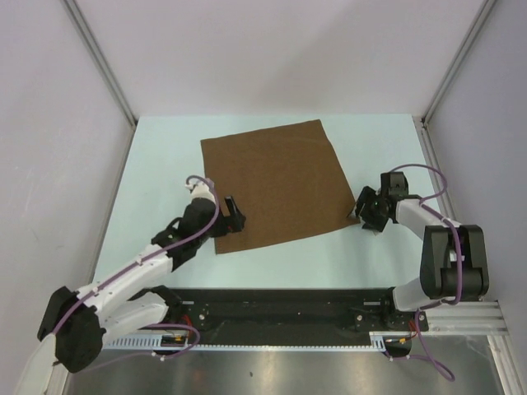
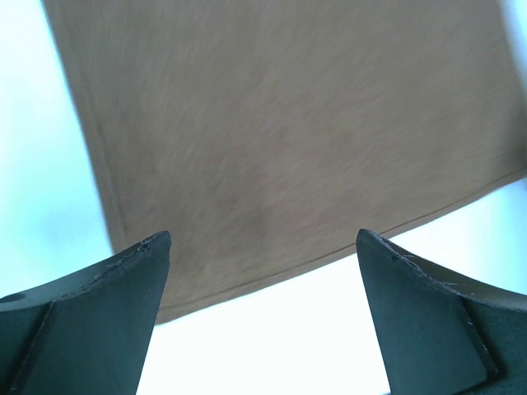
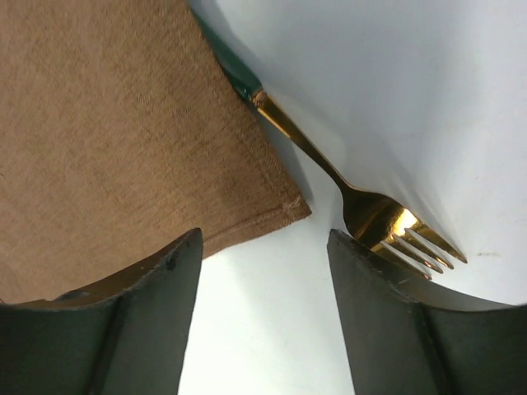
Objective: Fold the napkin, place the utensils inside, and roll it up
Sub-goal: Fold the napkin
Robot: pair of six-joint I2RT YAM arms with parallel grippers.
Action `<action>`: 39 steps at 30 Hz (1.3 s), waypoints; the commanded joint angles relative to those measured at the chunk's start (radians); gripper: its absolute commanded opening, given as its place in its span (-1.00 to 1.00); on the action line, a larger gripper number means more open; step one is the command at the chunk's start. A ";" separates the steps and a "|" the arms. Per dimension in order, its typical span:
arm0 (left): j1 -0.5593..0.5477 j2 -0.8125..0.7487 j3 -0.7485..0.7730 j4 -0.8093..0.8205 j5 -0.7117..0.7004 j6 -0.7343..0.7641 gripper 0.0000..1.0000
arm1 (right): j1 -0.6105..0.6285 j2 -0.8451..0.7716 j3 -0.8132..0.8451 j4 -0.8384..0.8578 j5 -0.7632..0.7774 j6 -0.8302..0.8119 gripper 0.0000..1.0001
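Note:
The brown napkin (image 1: 276, 185) lies flat and unfolded on the pale table. My left gripper (image 1: 233, 214) hovers open over its near left corner; in the left wrist view the napkin (image 2: 288, 123) fills the top and the gripper (image 2: 263, 239) has only cloth edge and table between its fingers. My right gripper (image 1: 366, 216) is open at the napkin's near right corner. In the right wrist view the napkin (image 3: 123, 123) corner sits just ahead of the gripper (image 3: 263, 234). The fork (image 3: 362, 206) lies along the cloth's edge, gold tines by the right finger, dark handle partly tucked against the cloth.
Grey walls and metal frame posts (image 1: 99, 58) close in the table (image 1: 165, 148) on the left, right and back. A black rail (image 1: 280, 309) with the arm bases runs along the near edge.

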State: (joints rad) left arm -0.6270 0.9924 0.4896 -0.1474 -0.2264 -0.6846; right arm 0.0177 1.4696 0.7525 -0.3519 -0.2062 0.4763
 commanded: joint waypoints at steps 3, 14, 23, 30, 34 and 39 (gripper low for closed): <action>0.099 -0.080 0.168 -0.118 0.120 0.118 1.00 | -0.010 0.044 0.013 0.063 0.019 0.012 0.20; 0.173 -0.061 0.332 -0.205 0.219 0.241 0.99 | -0.012 0.083 0.024 0.077 0.053 0.005 -0.14; 0.222 -0.077 0.412 -0.258 0.229 0.336 1.00 | -0.010 0.130 0.034 0.105 0.051 0.001 -0.66; 0.248 -0.067 0.421 -0.270 0.243 0.385 0.99 | -0.010 0.060 0.077 0.044 0.056 -0.019 -1.00; 0.262 -0.070 0.432 -0.281 0.155 0.431 0.99 | 0.065 0.023 0.178 -0.013 0.076 -0.008 -1.00; 0.297 -0.100 0.391 -0.250 0.136 0.450 0.99 | 0.191 0.114 0.408 -0.041 0.126 0.012 -1.00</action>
State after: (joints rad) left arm -0.3691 0.9264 0.8719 -0.4286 -0.0559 -0.2810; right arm 0.1230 1.5471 0.9672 -0.3851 -0.1265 0.4709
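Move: The napkin's near right corner lies about 3 cm ahead of the right hand, 1 cm to its right and 2 cm below. The fork, handle tucked under the cloth, has its middle some 6 cm ahead and 1 cm right of that hand; the napkin's middle is roughly 12 cm ahead and 22 cm left. From the left hand the corner is about 35 cm right, 5 cm ahead and 8 cm down. Right hand edges forward, pinches the corner and lifts it 5 cm, forward-left; open left hand rises 13 cm. ##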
